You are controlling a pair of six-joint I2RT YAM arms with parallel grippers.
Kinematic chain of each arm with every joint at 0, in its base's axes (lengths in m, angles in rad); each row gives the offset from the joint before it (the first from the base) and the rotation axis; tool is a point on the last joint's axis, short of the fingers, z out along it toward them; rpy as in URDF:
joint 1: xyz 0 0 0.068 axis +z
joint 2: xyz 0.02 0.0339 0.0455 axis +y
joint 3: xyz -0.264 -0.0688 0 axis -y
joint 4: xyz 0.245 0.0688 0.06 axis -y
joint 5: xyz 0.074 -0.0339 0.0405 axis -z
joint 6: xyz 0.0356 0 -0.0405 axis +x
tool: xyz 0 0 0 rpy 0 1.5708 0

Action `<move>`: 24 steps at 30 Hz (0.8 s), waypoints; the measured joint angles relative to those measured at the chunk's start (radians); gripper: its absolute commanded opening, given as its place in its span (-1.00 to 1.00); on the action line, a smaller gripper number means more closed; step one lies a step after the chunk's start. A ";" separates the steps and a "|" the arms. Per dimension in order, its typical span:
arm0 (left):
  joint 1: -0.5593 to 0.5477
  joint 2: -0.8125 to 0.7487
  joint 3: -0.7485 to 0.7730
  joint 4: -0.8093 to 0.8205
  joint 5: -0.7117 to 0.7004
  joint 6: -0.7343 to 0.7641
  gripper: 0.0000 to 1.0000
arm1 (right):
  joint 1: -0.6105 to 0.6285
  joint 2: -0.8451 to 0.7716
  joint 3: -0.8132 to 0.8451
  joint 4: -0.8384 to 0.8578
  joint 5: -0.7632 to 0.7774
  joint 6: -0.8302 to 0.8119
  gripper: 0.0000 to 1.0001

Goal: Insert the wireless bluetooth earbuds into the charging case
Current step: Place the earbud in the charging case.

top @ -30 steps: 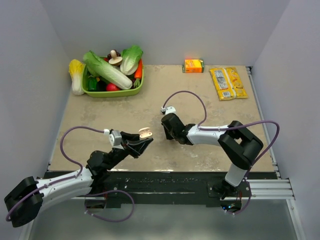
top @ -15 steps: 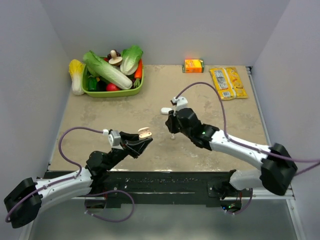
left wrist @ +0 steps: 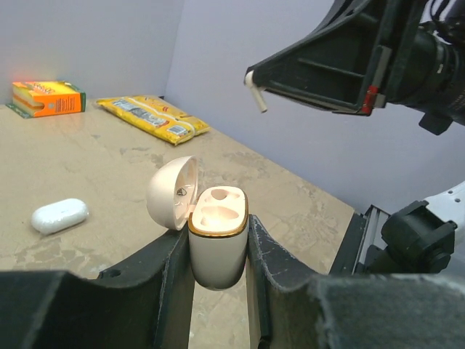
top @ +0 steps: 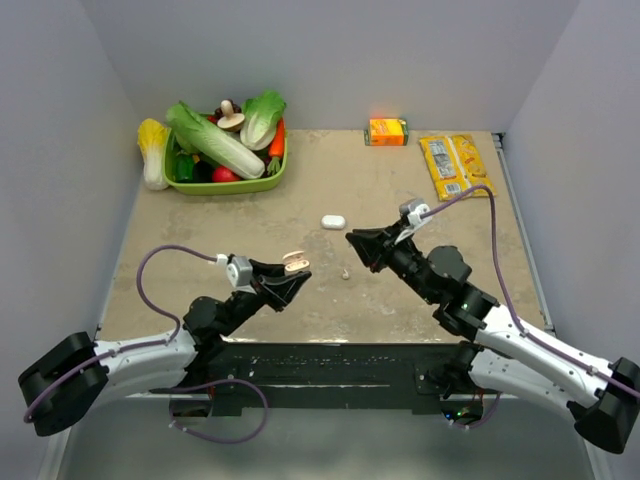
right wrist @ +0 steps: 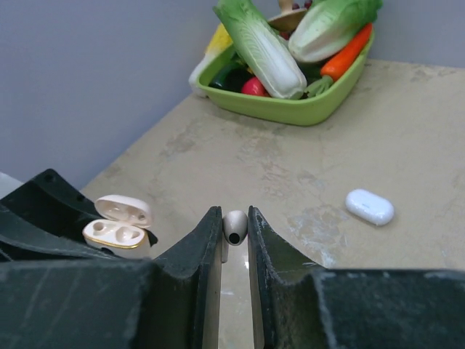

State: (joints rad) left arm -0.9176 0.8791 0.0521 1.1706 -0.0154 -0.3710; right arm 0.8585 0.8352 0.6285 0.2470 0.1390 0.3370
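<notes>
The charging case is cream with a gold rim. Its lid is swung open and both sockets are empty. My left gripper is shut on its body and holds it upright above the table. My right gripper is shut on one pale earbud, pinched at the fingertips with the stem hanging down. That gripper hovers right of the case, pointing at it, a short gap apart. A second small pale earbud lies on the table between the two grippers.
A closed white oval earbud case lies on the table beyond the grippers. A green basket of toy vegetables stands back left. An orange box and a yellow packet lie at the back right.
My right arm has swung out and risen from the table's middle with an earbud, and now points left at the case. The left gripper with the case has edged slightly right.
</notes>
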 measured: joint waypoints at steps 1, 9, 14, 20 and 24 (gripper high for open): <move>0.000 0.021 0.007 0.008 0.000 0.002 -1.00 | 0.000 -0.018 -0.018 0.021 -0.003 -0.006 -1.00; -0.006 0.230 0.162 0.075 0.038 0.066 -1.00 | 0.001 -0.089 -0.125 0.335 -0.045 -0.036 -1.00; -0.008 0.292 0.245 0.083 0.066 0.104 -1.00 | 0.001 -0.075 -0.146 0.500 -0.055 -0.045 -1.00; -0.008 0.306 0.340 0.090 0.111 0.146 -1.00 | 0.001 -0.058 -0.146 0.628 -0.077 -0.051 -1.00; -0.008 0.307 0.369 0.100 0.132 0.157 -1.00 | 0.001 -0.058 -0.146 0.661 -0.094 -0.059 -1.00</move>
State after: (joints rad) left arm -0.9260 1.1858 0.4213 1.2701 0.1169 -0.2138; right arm 0.8593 0.7773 0.4820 0.9085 0.0452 0.2783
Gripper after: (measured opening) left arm 0.332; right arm 0.191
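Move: The left hand holds the open charging case; the held earbud in the right fingers is about 6 cm ahead of that hand, 11 cm to its right and 6 cm higher. Counted from the right hand, the charging case lies some 6 cm back, 11 cm left and 6 cm below. On the table, some 28 cm below the right hand, the loose earbud lies about 9 cm ahead and 1 cm left of it, the white pod 23 cm ahead and 3 cm left. Upward go both hands together: the right lifts its earbud about 11 cm, easing back some 3 cm and tipping its fingers up by roughly 30 degrees. The left carries the open case up about 9 cm and some 6 cm to its right, towards the earbud, its fingertips tilting further upward. Both keep their grips. ##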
